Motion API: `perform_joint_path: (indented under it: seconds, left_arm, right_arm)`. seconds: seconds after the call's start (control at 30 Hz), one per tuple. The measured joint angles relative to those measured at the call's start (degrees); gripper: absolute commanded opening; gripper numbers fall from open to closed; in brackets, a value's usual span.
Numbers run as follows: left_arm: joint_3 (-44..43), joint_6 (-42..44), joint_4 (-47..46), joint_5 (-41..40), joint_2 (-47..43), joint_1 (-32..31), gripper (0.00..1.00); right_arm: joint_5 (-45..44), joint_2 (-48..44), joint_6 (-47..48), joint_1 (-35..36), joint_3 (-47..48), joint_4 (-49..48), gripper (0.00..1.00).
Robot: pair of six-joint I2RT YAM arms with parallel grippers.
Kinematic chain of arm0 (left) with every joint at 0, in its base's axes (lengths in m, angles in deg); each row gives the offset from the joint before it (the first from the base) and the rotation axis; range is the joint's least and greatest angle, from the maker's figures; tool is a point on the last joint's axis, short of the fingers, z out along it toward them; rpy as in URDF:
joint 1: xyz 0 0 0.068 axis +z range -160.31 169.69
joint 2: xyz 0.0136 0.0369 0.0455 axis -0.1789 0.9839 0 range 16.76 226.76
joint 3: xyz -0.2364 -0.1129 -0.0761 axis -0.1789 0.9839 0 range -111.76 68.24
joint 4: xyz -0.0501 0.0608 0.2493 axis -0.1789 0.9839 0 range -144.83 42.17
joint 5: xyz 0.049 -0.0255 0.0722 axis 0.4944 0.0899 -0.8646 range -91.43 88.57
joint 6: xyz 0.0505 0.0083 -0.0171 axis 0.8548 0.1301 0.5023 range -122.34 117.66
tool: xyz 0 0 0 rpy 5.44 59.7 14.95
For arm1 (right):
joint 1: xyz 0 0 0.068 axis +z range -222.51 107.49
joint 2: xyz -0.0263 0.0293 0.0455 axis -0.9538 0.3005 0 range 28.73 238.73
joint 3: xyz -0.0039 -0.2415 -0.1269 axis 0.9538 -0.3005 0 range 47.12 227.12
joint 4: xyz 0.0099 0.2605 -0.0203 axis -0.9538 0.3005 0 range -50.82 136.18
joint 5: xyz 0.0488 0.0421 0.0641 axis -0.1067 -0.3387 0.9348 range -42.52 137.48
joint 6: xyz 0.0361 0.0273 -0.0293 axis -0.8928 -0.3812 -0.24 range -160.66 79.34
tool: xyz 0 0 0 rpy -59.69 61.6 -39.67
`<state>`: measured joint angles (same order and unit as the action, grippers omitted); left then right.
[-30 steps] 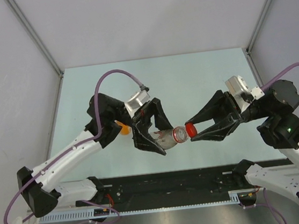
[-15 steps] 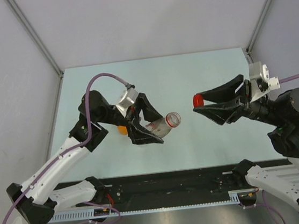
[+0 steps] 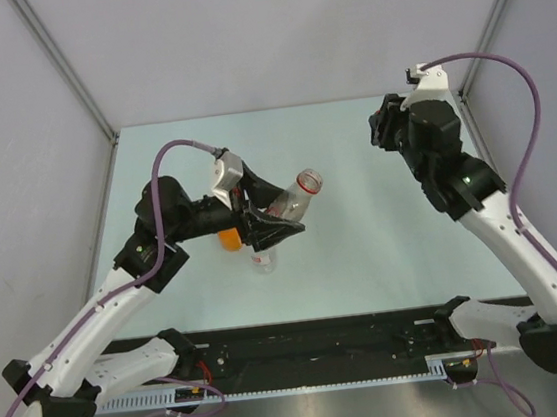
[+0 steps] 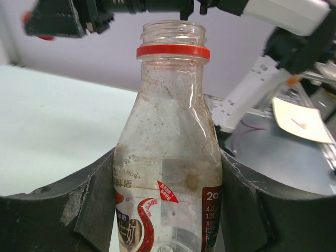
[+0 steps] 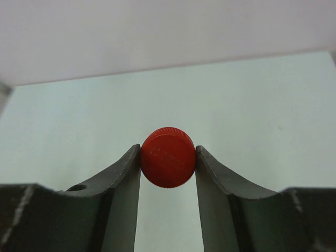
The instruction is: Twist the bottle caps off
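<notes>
My left gripper (image 3: 265,222) (image 4: 168,157) is shut on the clear bottle with the reddish label band (image 3: 293,199) (image 4: 168,157), which it holds tilted above the table. The bottle's mouth (image 4: 172,32) is open, with only a red ring left on the neck. In the right wrist view the right gripper (image 5: 168,149) is shut on the red bottle cap (image 5: 168,157), pinched edge to edge between its fingertips above the pale table. From above, the right gripper (image 3: 383,134) is raised at the back right, far from the bottle, and the cap is hidden there.
An orange-filled bottle (image 3: 229,239) and a plain clear bottle (image 3: 263,261) stand on the table just under and beside my left gripper. Grey walls close in the pale green table (image 3: 365,259) on three sides. A black rail (image 3: 315,350) runs along the near edge.
The red cap has come off the bottle. My right arm swung down and away to the back right with it. The left gripper drew back left, tipping the bottle's mouth upward.
</notes>
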<state>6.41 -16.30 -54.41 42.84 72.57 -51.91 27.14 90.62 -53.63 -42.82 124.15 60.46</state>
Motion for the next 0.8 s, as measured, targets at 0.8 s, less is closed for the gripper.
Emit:
perform_joint_path:
  seconds: [0.8]
  left_arm:
    - [3.2,0.0,1.4,-17.2,-4.2,0.0,0.06]
  right_arm:
    - [-2.1,40.1,-10.9,-21.9,-5.6,-8.1,0.00]
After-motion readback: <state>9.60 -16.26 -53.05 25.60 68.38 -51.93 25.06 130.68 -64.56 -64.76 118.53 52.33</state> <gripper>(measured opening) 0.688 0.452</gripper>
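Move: The right hand already holds the unscrewed red cap; the bare table spot it heads for lies about 16 cm ahead, 13 cm to its right and some 38 cm below. The open bottle, held in the left hand, is roughly 27 cm left and 17 cm back, about level. From the left hand that spot is some 33 cm ahead and 40 cm right, 38 cm down; a clear bottle stands about 6 cm ahead, 9 cm left and 30 cm below. Still pinching the red cap, the right hand carries it away from the open bottle and down towards the bare far right of the table: about 30 cm down, with some 14 cm forward and 12 cm right. It tips its fingers down about 35 degrees and swings clockwise. The left hand keeps its grip on the open bottle and eases about 4 cm forward and slightly left, turning counter-clockwise. ##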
